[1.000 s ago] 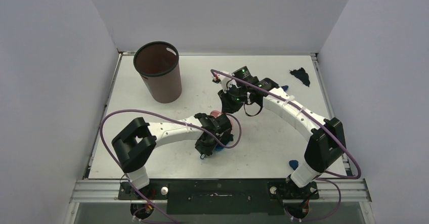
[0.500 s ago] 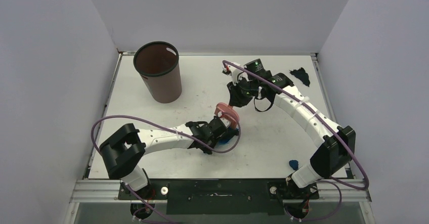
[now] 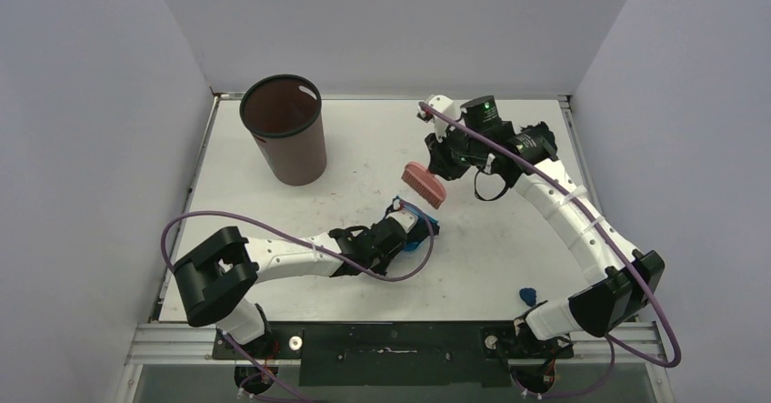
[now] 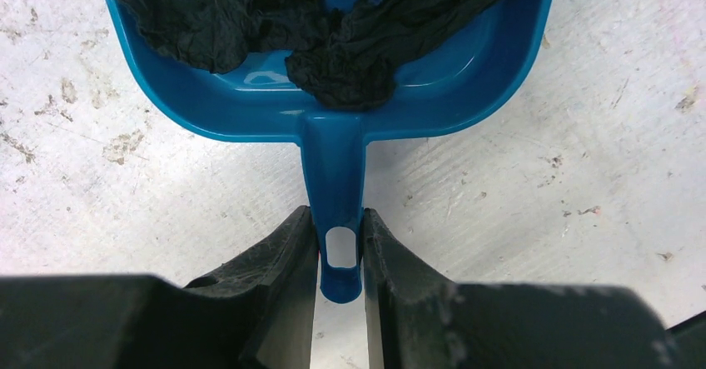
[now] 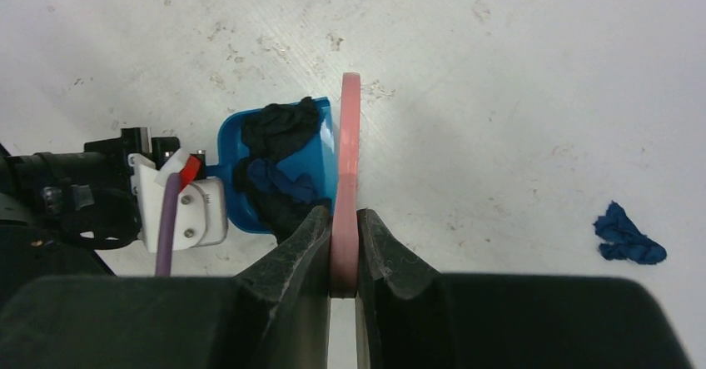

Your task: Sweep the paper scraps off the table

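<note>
My left gripper [image 3: 400, 236] is shut on the handle of the bright blue dustpan [image 3: 424, 228], which lies flat on the white table [image 3: 364, 130]. In the left wrist view the jaws [image 4: 340, 244] pinch the handle, and black and dark blue paper scraps [image 4: 250, 11] fill the pan [image 4: 466, 86]. My right gripper [image 3: 444, 161] is shut on the pink brush [image 3: 424, 185], held just past the pan's mouth. In the right wrist view my right gripper [image 5: 344, 244] holds the brush [image 5: 348, 136] edge-on beside the loaded pan [image 5: 229, 148]. A loose blue scrap [image 5: 628, 237] lies to its right.
A tall brown bin [image 3: 284, 130] stands at the far left of the table. A small blue scrap [image 3: 527, 294] lies near the right arm's base. Grey walls enclose the table on three sides. The metal rim [image 3: 400, 328] runs along the near edge.
My right gripper has carried the pink brush up and to the right, away from the dustpan. My left arm has stretched out and slid the dustpan a little to the right.
</note>
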Available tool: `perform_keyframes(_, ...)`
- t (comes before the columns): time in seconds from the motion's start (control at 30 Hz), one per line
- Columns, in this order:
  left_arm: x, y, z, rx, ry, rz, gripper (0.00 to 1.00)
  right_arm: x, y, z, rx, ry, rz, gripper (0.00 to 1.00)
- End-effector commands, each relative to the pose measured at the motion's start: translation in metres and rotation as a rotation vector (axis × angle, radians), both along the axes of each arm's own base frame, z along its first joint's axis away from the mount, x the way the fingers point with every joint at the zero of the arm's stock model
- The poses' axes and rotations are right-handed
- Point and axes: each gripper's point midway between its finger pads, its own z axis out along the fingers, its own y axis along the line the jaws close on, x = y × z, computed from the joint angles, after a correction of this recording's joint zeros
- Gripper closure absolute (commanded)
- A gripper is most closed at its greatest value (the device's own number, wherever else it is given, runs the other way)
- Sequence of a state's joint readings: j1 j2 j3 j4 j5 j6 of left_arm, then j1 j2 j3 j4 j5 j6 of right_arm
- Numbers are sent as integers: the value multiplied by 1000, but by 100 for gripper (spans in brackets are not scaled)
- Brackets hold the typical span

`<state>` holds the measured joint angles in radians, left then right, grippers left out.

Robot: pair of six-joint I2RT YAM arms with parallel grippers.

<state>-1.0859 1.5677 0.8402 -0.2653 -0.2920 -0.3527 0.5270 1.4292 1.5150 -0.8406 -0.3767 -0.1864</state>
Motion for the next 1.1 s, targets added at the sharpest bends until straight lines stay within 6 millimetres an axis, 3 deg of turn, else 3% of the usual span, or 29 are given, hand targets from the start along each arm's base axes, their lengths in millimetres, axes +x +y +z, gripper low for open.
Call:
perform_keyframes(0.0,10,-14,22,-85,-67,2,100,22,-17,33,19,-116,-113,95)
perform_keyframes(0.17,6,-13,28,-110,-60,14,100,40,-32,35,34,-144,-201,95)
perform_keyframes(0.33,2,-9,29,-116,-53,26,100,66,-64,29,10,-208,-343,95)
perform_keyframes(0.63,11,4,44,-231,-149,128,100,66,-95,0,141,-152,-408,95)
perform_keyframes(0.87,15,7,68,-280,-198,142,100,46,-78,-34,268,-3,-304,95)
perform_keyframes(1.07,15,19,95,-231,-170,181,100,38,-69,-37,309,7,-246,95)
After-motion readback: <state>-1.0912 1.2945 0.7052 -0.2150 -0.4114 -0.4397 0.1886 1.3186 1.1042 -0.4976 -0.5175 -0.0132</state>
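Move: Rising ahead and to the left of the left hand, the bin stands about 21 cm farther out and 22 cm to the left, its middle some 11 cm higher. From the right hand, the blue scrap still lying on the table is roughly 15 cm ahead, 22 cm to the right and 24 cm below. The black scrap is about 7 cm beyond that scrap and 8 cm to its right, and the loaded dustpan is close under the right hand, about 4 cm back and 4 cm left. Lifting the loaded dustpan by its handle, the left hand rises about 5 cm, faster at the end, and shifts slightly left towards the bin while its fingers tip up and turn a little counter-clockwise. The right hand keeps the brush, swings right and forward away from the dustpan, then sinks and curls back, ending about 8 cm right, 4 cm farther out and 6 cm lower, turned some 20 degrees clockwise. ##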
